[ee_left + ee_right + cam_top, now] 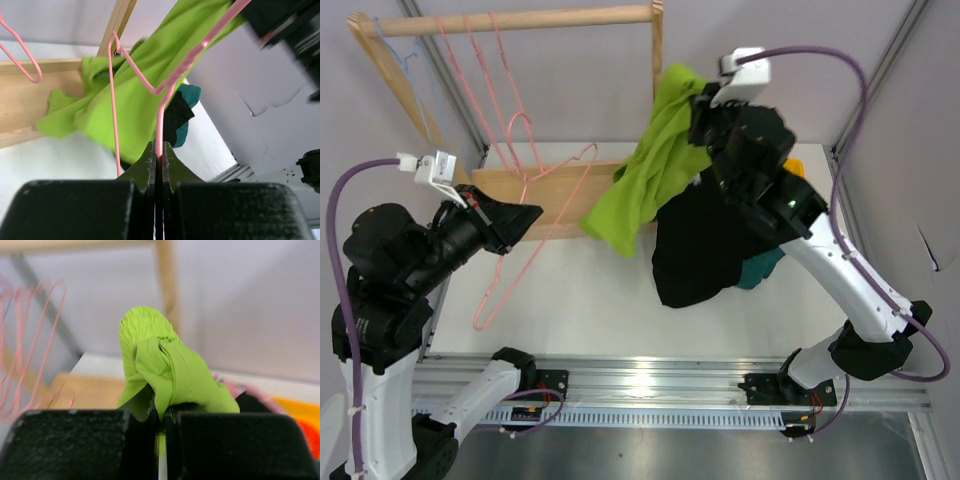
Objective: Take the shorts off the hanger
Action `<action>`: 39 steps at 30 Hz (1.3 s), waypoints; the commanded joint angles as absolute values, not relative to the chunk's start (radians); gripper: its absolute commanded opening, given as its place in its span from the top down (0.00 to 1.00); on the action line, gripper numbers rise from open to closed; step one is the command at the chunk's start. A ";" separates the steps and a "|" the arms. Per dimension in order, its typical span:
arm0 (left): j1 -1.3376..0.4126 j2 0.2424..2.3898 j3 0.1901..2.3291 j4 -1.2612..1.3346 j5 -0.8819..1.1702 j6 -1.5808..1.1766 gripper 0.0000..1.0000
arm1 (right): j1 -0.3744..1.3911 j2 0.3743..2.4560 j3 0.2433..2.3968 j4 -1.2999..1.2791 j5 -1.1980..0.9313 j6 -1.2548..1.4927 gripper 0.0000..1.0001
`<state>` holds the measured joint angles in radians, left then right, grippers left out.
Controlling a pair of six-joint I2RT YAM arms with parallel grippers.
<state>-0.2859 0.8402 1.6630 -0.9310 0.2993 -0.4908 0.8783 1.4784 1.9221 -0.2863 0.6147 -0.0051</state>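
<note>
My right gripper (700,100) is shut on a bunched edge of the lime green shorts (645,185) and holds them up, so the fabric (165,367) drapes down to the left. My left gripper (533,213) is shut on the wire of a pink hanger (555,185), pinched between the fingertips (159,150). In the left wrist view the hanger (172,80) crosses in front of the lime shorts (135,100); whether it still passes through them I cannot tell. Black shorts (705,245), teal shorts (760,268) and orange shorts (797,165) lie on the table under my right arm.
A wooden rack stands at the back, its rail (520,20) carrying more pink hangers (470,55) and its base board (555,200) lying on the table. A metal frame post (885,70) rises at the right.
</note>
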 commanded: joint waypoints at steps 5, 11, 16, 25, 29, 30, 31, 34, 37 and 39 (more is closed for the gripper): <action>-0.290 0.834 1.545 -0.888 0.339 -0.472 1.00 | 0.593 1.546 2.271 -0.216 0.557 -0.104 1.00; -0.290 0.825 1.514 -0.870 0.328 -0.468 1.00 | 0.385 1.678 2.450 -0.285 0.451 -0.006 1.00; -0.290 0.844 1.513 -0.861 0.301 -0.460 1.00 | 0.253 1.671 2.292 -0.266 0.361 0.115 1.00; -0.291 0.908 1.520 -0.776 0.250 -0.482 1.00 | 0.262 1.442 1.397 0.081 0.238 0.345 1.00; -0.291 0.969 1.583 -0.755 0.216 -0.476 1.00 | 0.363 1.355 1.129 0.178 0.290 0.397 1.00; -0.291 0.983 1.598 -0.750 0.206 -0.474 1.00 | 0.385 1.341 1.088 0.202 0.305 0.402 1.00; -0.291 1.012 1.620 -0.746 0.199 -0.474 1.00 | 0.402 1.313 1.015 0.209 0.319 0.405 1.00; -0.291 1.070 1.683 -0.723 0.169 -0.471 1.00 | 0.437 1.260 0.875 0.221 0.351 0.469 1.00; -0.291 1.127 1.767 -0.704 0.141 -0.468 1.00 | 0.456 1.229 0.778 0.253 0.345 0.526 1.00; -0.291 1.195 1.840 -0.692 0.133 -0.468 1.00 | 0.448 1.233 0.747 0.220 0.269 0.532 0.95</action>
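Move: The middle of the clothes pile, where the held green shorts are going, is some 40 cm below the right hand, about 3 cm ahead and 11 cm right. Within it, the black shorts lie about 3 cm back and 5 cm right of that hand, and the yellow basket 6 cm ahead and 13 cm right. The left hand holds a pink hanger; the rack's rail is roughly 23 cm straight ahead and 20 cm above. Right hand arcs up-right, then lowers green shorts 45 cm onto the pile; left carries hanger 12 cm forward. ##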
